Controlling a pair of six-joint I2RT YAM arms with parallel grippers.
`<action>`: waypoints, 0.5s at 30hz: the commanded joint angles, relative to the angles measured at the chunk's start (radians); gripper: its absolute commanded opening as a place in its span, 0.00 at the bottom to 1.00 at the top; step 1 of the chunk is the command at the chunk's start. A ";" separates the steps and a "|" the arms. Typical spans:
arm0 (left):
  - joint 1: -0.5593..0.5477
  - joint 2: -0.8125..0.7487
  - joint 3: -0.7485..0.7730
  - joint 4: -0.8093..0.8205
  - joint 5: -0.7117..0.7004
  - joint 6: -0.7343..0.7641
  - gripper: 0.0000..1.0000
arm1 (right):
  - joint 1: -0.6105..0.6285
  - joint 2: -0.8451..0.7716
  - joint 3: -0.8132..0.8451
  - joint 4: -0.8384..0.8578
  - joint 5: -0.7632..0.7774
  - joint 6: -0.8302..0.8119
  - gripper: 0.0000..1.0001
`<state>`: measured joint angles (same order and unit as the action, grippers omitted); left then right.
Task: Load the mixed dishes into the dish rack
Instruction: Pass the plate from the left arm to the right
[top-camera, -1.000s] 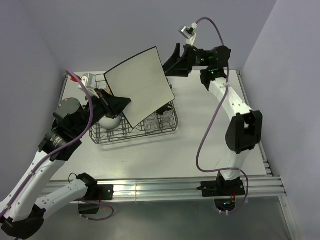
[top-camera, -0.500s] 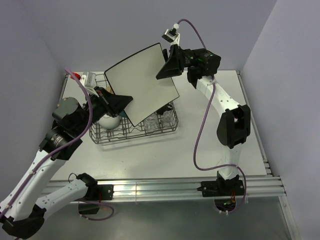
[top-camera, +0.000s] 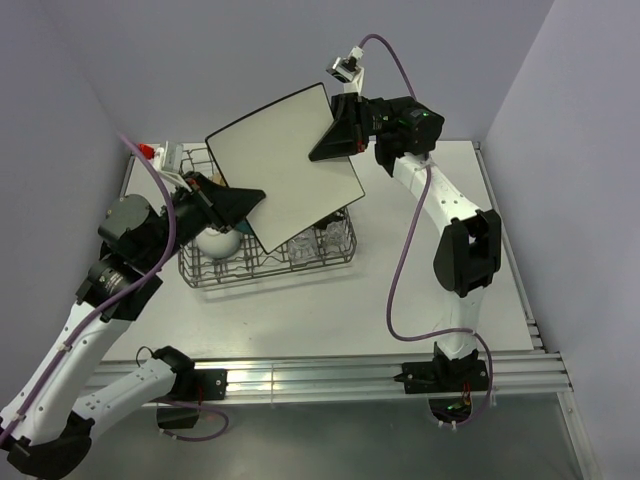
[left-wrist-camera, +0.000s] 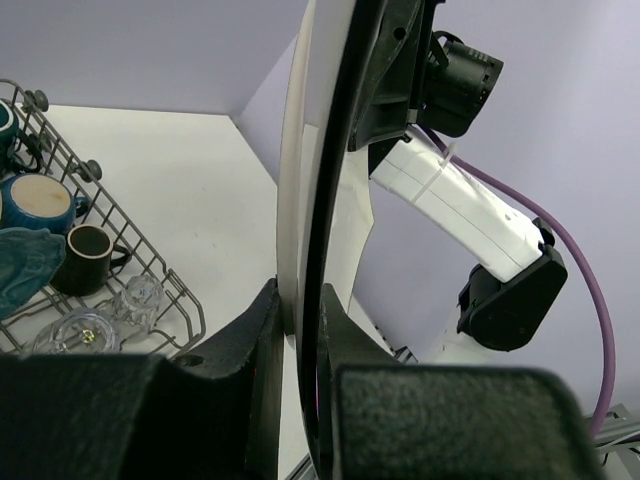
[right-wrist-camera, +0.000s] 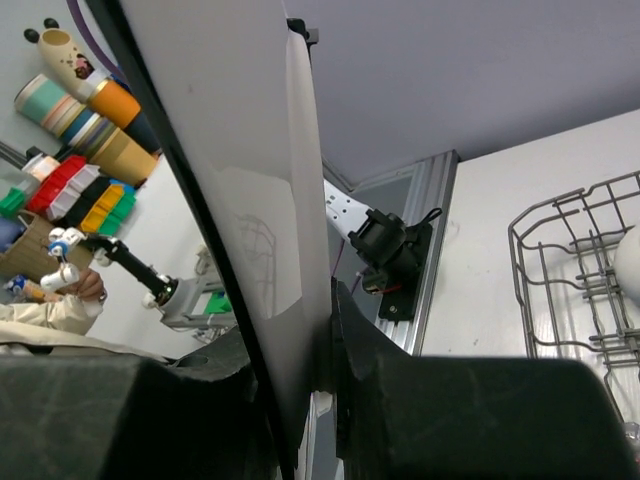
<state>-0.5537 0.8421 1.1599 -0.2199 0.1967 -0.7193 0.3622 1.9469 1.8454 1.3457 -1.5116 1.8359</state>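
Note:
A white square plate (top-camera: 285, 165) with a dark rim hangs tilted above the dish rack (top-camera: 268, 268), a grey wire basket. My left gripper (top-camera: 250, 203) is shut on the plate's lower left edge; the left wrist view shows the plate (left-wrist-camera: 298, 180) edge-on between the left gripper (left-wrist-camera: 300, 298) jaws. My right gripper (top-camera: 326, 140) is shut on the plate's upper right corner, and the right wrist view shows the plate (right-wrist-camera: 230, 170) pinched in the right gripper (right-wrist-camera: 288, 335). The rack holds a white bowl (top-camera: 217, 242), dark mugs (left-wrist-camera: 85, 255), clear glasses (top-camera: 300, 247) and a teal plate (left-wrist-camera: 20, 272).
The dish rack stands at the table's back left, close to the left wall. White tabletop (top-camera: 420, 290) stretches to its right and front. An aluminium rail (top-camera: 330, 375) runs along the near edge, by the arm bases.
My right gripper has swung left to the plate's upper right corner and shut on it. The left gripper kept its hold, and the plate shifted slightly.

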 joint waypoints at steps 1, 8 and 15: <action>0.046 -0.009 0.046 0.168 -0.112 0.041 0.00 | 0.011 -0.086 0.018 0.418 -0.024 0.062 0.00; 0.084 -0.032 0.000 0.116 -0.128 0.032 0.55 | -0.003 -0.072 0.083 0.420 -0.055 0.074 0.00; 0.087 -0.048 0.023 0.105 -0.075 0.050 0.76 | -0.008 0.000 0.253 0.322 -0.053 0.042 0.00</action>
<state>-0.4706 0.8043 1.1500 -0.1596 0.1154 -0.6949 0.3592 1.9820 1.9968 1.3334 -1.5990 1.8744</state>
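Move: Between the two hands hangs the square white plate, pinched near opposite edges: its middle is about 3 cm ahead and 5 cm right of the left hand, 3 cm back and 5 cm left of the right, level with both. Counted from the left hand and some 40 cm below, the dish rack's middle lies about 24 cm ahead and 6 cm left, the white bowl 15 ahead and 18 left, the glasses 15 ahead and 8 right. Opening wide, the left fingers let go of the square plate's near-left edge, and the hand backs off about 4 cm to its left, also slightly forward and up, turning some 10 degrees counter-clockwise. The right hand keeps its pinch on the opposite edge, dips about 1 cm, then lifts to end slightly higher. ##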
